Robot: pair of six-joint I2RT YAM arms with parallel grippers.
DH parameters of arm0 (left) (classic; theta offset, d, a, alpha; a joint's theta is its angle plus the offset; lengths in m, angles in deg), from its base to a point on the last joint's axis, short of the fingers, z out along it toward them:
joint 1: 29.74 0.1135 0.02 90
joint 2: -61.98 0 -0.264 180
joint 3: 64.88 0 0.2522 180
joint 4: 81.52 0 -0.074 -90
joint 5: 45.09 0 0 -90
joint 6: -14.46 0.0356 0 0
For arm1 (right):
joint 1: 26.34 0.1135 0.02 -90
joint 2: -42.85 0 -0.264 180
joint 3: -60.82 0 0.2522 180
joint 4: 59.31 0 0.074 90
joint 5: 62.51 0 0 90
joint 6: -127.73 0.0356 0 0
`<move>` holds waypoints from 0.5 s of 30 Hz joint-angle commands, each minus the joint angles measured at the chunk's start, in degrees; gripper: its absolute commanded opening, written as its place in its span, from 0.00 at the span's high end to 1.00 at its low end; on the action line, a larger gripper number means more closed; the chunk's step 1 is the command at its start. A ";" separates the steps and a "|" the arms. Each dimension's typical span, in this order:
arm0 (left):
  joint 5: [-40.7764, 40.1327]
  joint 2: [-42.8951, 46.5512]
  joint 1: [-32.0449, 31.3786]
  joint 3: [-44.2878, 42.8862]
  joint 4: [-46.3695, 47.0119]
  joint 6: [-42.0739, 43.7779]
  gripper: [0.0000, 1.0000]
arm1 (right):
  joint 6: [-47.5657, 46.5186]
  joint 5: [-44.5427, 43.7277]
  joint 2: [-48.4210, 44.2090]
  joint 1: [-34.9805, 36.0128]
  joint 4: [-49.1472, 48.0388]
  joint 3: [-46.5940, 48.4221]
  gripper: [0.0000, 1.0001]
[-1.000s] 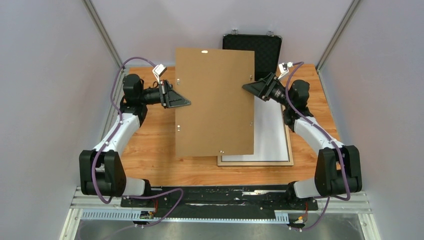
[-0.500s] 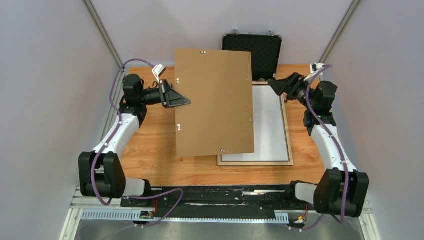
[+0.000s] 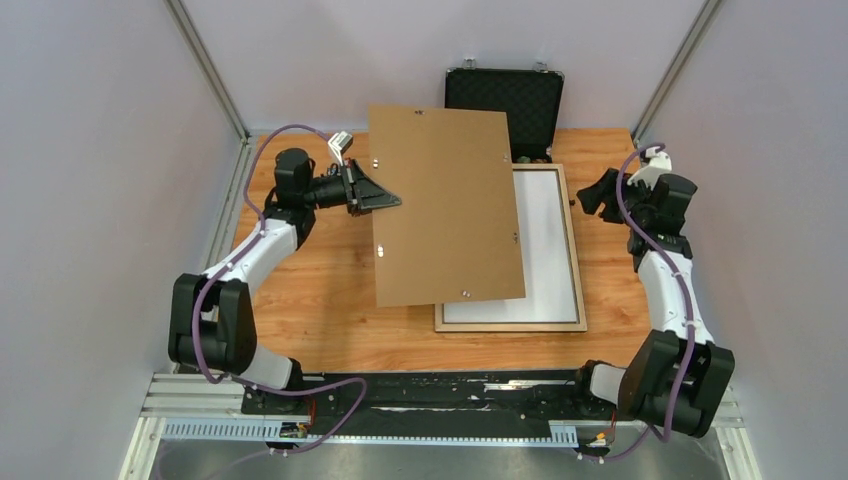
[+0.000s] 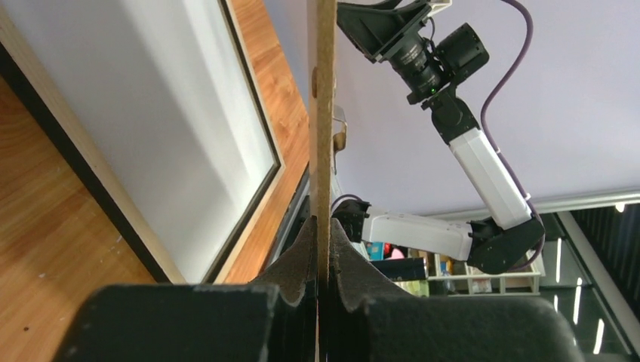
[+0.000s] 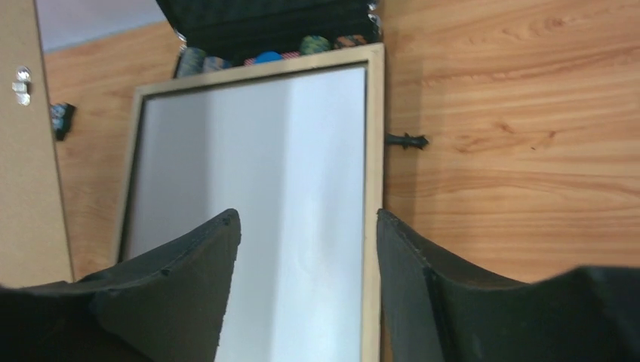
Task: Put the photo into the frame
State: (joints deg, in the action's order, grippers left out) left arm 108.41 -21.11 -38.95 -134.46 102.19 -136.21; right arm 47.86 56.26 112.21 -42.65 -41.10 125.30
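Note:
The frame (image 3: 510, 326) lies flat on the table at right, its light wood rails up. Inside it, the photo (image 3: 548, 250) shows its plain white back. My left gripper (image 3: 394, 201) is shut on the left edge of a brown hardboard backing panel (image 3: 445, 200), held above the table and overlapping the frame's left part. The left wrist view shows the panel (image 4: 322, 113) edge-on, pinched between the fingertips of that gripper (image 4: 323, 222). My right gripper (image 3: 588, 197) hangs open and holds nothing, to the right of the frame. In its wrist view, my right gripper (image 5: 306, 215) straddles the right rail of the frame (image 5: 373, 151) and the photo (image 5: 264, 151).
An open black case (image 3: 505, 98) with chips stands at the back behind the frame. A small black piece (image 5: 406, 140) lies on the wood just right of the frame. Grey walls close in both sides.
My right gripper has moved away from the panel's right edge and pulled back to the right. My left arm has carried the panel rightward and tilted it, further over the frame.

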 commanded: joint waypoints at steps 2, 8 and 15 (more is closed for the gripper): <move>-0.63 -2.34 -1.69 -3.37 8.21 -3.02 1.00 | -9.82 -1.45 3.87 -0.90 2.43 -1.08 0.45; -0.24 -2.60 -1.77 -3.53 6.90 -0.93 1.00 | -15.09 -0.29 10.42 -0.92 4.63 -0.40 0.56; -0.46 -1.83 -1.77 -3.69 4.30 2.10 1.00 | -15.84 1.71 18.03 -0.92 7.76 2.66 0.55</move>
State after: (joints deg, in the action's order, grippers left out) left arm 107.08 -25.13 -40.55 -134.81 103.83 -136.25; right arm 34.35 56.15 127.29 -43.31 -35.14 124.80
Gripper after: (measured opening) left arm 0.061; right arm 0.451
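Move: The right side bar of the frame is almost straight below the open right hand: its middle is some 20 cm down, about 2 cm ahead and 1 cm to the right. A small black peg lies roughly 12 cm ahead and 3 cm right of that hand, at table height; the chip case is about 18 cm ahead, 18 cm left and 18 cm down. The frame's middle lies some 28 cm right of the left hand, about 7 cm ahead and 26 cm below. The right hand, which is holding nothing, drops almost straight down about 11.5 cm towards the frame's right side bar, tipping its fingers some 15 degrees further downward and narrowing its gap by about a third, so that the bar lines up between the still-open fingertips without being touched. Meanwhile the left hand keeps its pinch on the brown backing board's left edge, sinks about 2 cm while edging forward and right about 1 cm each, then holds there. ##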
